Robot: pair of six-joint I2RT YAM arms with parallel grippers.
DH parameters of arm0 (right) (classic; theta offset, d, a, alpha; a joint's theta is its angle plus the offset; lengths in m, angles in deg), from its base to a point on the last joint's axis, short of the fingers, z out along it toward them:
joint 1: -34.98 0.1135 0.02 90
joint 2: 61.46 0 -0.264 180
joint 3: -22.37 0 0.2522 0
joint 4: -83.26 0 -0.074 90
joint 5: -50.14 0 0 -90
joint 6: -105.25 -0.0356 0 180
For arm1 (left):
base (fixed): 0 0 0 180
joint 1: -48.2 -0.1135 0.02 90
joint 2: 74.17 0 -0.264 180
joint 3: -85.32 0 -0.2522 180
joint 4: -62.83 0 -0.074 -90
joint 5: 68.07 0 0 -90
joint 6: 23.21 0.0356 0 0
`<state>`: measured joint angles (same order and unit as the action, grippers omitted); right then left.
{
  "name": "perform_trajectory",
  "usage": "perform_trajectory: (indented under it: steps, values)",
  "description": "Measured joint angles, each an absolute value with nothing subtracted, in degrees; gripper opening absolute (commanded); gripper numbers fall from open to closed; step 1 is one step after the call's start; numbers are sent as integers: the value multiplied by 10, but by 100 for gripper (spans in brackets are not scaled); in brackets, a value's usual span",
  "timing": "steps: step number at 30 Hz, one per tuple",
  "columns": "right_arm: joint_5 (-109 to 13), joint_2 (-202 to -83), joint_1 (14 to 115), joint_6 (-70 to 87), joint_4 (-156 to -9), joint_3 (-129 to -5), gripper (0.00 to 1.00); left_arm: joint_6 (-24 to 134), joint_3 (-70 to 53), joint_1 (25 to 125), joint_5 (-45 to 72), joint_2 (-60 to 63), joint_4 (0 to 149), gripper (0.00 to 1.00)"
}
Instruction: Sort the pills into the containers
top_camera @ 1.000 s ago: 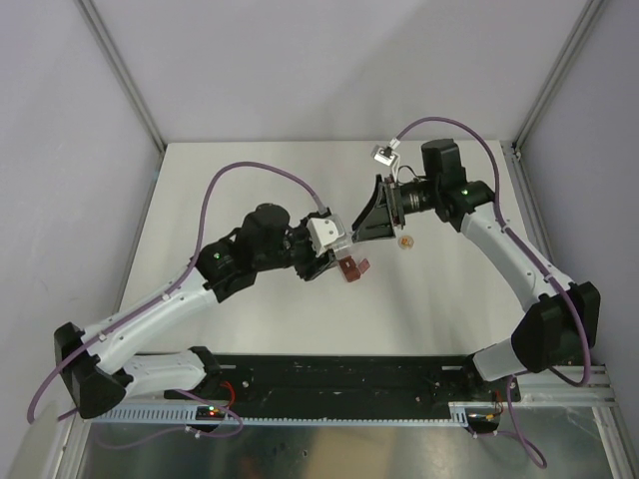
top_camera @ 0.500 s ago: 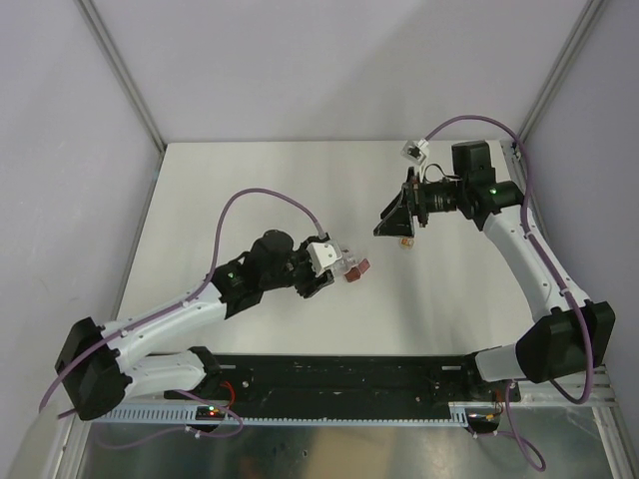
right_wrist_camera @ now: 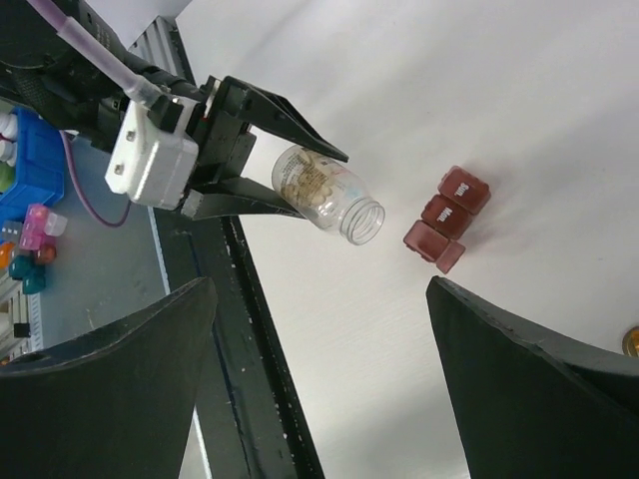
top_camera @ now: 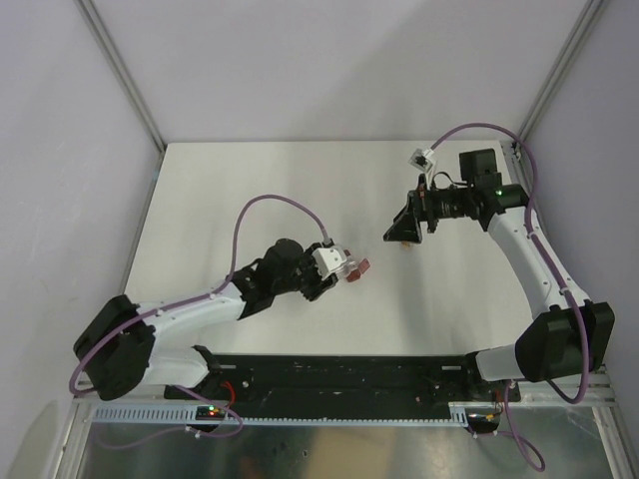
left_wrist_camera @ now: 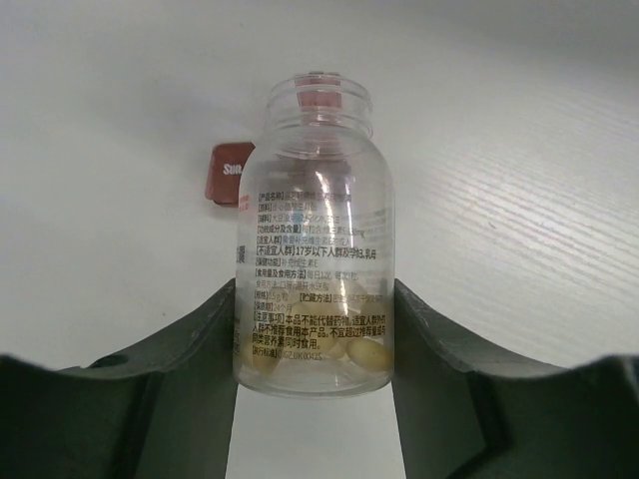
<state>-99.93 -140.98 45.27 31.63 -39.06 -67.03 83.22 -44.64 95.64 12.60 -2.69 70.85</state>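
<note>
My left gripper point(left_wrist_camera: 315, 289) is shut on a small clear vial point(left_wrist_camera: 315, 239) with printed text, holding it by its base. Pale yellow pills point(left_wrist_camera: 351, 349) lie at the bottom of the vial. The vial point(right_wrist_camera: 324, 190) is tipped over, its open mouth toward the dark red strip of containers point(right_wrist_camera: 449, 215) on the white table, a little short of it. Two lids are closed, and the end compartment point(right_wrist_camera: 436, 245) stands open. From above, the left gripper point(top_camera: 337, 265) sits just left of the containers point(top_camera: 358, 265). My right gripper point(top_camera: 401, 230) hangs open and empty to the right; in its wrist view, the right gripper point(right_wrist_camera: 319, 287) frames the scene.
A small orange round object point(top_camera: 406, 243) lies on the table just below the right gripper. A black rail point(top_camera: 339, 374) runs along the near edge. Metal frame posts point(top_camera: 120, 75) bound the white table point(top_camera: 260, 190). Coloured items point(right_wrist_camera: 30, 170) lie beyond the table's edge.
My right gripper has drawn back to the right and opened wider. The left arm has dropped lower, still holding the vial beside the red strip.
</note>
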Motion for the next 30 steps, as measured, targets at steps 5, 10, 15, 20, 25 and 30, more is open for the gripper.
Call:
perform_trajectory:
  steps: [5, 10, 15, 20, 25, 30]
  values:
    - [-993, -1401, 442, 323, -391, -649, 93, 828, -445, 956, 128, 13, 710, 0]
    - [-992, -1389, 430, 331, -391, -627, 94, 825, -433, 956, 128, 41, 720, 0]
    - [-992, -1381, 419, 338, -391, -615, 94, 822, -401, 956, 128, 70, 742, 0]
    - [-993, -1379, 414, 346, -391, -609, 94, 822, -371, 956, 128, 97, 763, 0]
    - [-993, -1378, 412, 353, -386, -606, 95, 823, -351, 956, 129, 116, 793, 0]
    - [-994, -1377, 410, 361, -381, -606, 95, 823, -349, 956, 132, 124, 811, 0]
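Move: The Tues. compartment, where the held bottle's mouth is being taken, lies about 3 cm ahead of the left hand, 5 cm to its right and 10 cm below. At the same height, from that hand, Mon. is some 5 cm ahead and 3 cm right, Sun. about 6 cm ahead and 2 cm right; the Tues. open lid sits roughly 4 cm ahead and 7 cm right. From the right hand, Tues. is about 7 cm left, 1 cm back and 25 cm below. The pill bottle, still pinched near its base by the left fingers, goes down about 5.5 cm towards the open Tues. compartment, fastest at first, while the wrist tips its mouth some 15 degrees further down. The mouth comes right up to the compartment. The empty right hand, still wide open, eases a couple of centimetres right and down. ##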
